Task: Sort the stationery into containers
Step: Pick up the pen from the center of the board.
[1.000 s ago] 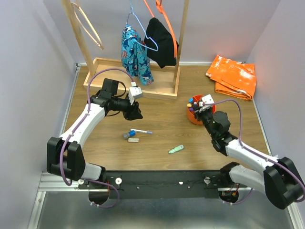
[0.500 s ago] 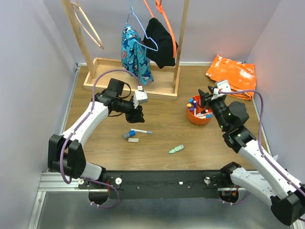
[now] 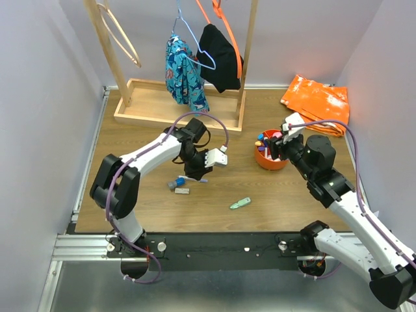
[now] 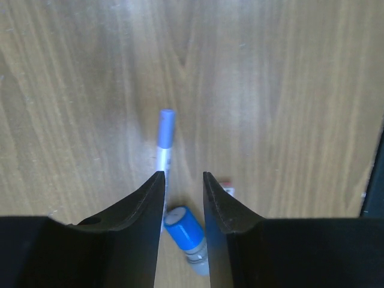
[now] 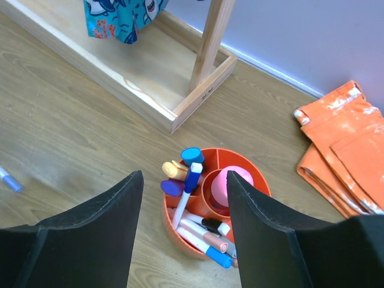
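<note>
My left gripper (image 3: pixel 193 173) hangs open just over the table, pointing down at two loose pieces of stationery. A thin white pen with a blue cap (image 4: pixel 164 135) lies ahead of its fingertips. A chunky blue-capped marker (image 4: pixel 186 236) lies below the gap between the jaws, ungripped. A mint-green piece (image 3: pixel 240 203) lies alone nearer the front edge. The orange cup (image 5: pixel 240 157) holds several pens and highlighters. Above it my right gripper (image 5: pixel 184 174) stands open and holds nothing.
A small white piece (image 3: pixel 182 192) sits beside the blue marker. A wooden clothes rack on a flat tray base (image 3: pixel 149 117) stands at the back with garments (image 3: pixel 185 78) hanging. The folded orange bag (image 3: pixel 316 103) lies at the back right.
My left arm swung right and down over the pen and blue marker, its jaws narrowing slightly. My right gripper opened wider and lifted back from the orange cup.
</note>
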`<state>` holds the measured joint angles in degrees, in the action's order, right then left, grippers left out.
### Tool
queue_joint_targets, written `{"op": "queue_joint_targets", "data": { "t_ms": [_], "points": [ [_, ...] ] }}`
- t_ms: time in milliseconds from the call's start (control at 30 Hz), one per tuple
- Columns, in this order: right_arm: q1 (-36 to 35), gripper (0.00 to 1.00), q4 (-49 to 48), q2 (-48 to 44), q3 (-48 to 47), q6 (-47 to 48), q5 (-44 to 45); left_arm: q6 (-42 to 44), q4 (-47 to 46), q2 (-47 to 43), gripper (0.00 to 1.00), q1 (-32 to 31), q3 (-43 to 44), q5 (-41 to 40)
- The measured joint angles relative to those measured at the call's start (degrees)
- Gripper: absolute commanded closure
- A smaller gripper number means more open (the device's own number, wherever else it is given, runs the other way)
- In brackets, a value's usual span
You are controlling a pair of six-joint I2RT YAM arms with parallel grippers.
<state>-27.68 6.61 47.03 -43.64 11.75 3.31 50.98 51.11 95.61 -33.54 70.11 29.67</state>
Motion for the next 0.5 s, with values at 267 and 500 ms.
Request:
{"op": "queue_joint_targets", "data": {
  "t_ms": [267, 500],
  "points": [
    [0.87, 0.32, 0.39, -0.20, -1.53, 0.35, -0.07, -1.44, -0.90, 7.61, 0.64, -1.81, 3.82, -7.74],
    [1.86, 0.30, 0.37, -0.20, -2.56, 0.33, 0.39, -2.67, -0.94, 12.37, 0.68, -3.80, 5.25, -9.70]
  ]
}}
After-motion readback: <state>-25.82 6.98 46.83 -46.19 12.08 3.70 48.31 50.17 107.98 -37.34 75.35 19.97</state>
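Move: The pen lies about 7 cm below the left hand, its middle about 2 cm ahead and 1 cm to the left; it runs left-right with its blue cap at the right end. The blue-capped tube is level with the hand fore and aft, about 7 cm left, and the small eraser is some 3 cm back and 5 cm left, both down on the table. From the right hand the pen is some 33 cm left, 4 cm back and 25 cm below. The left hand sinks about 5 cm towards the pen, easing some 2 cm forward early on and then going nearly straight down, while its right-leaning fingers swing about 10 degrees nearer to upright; they stay part-open and come down around the pen's line by the blue cap, with no touch to be seen yet. Meanwhile the empty right hand drifts up about 2 cm and slightly right by the orange cup, its fingers still open. ##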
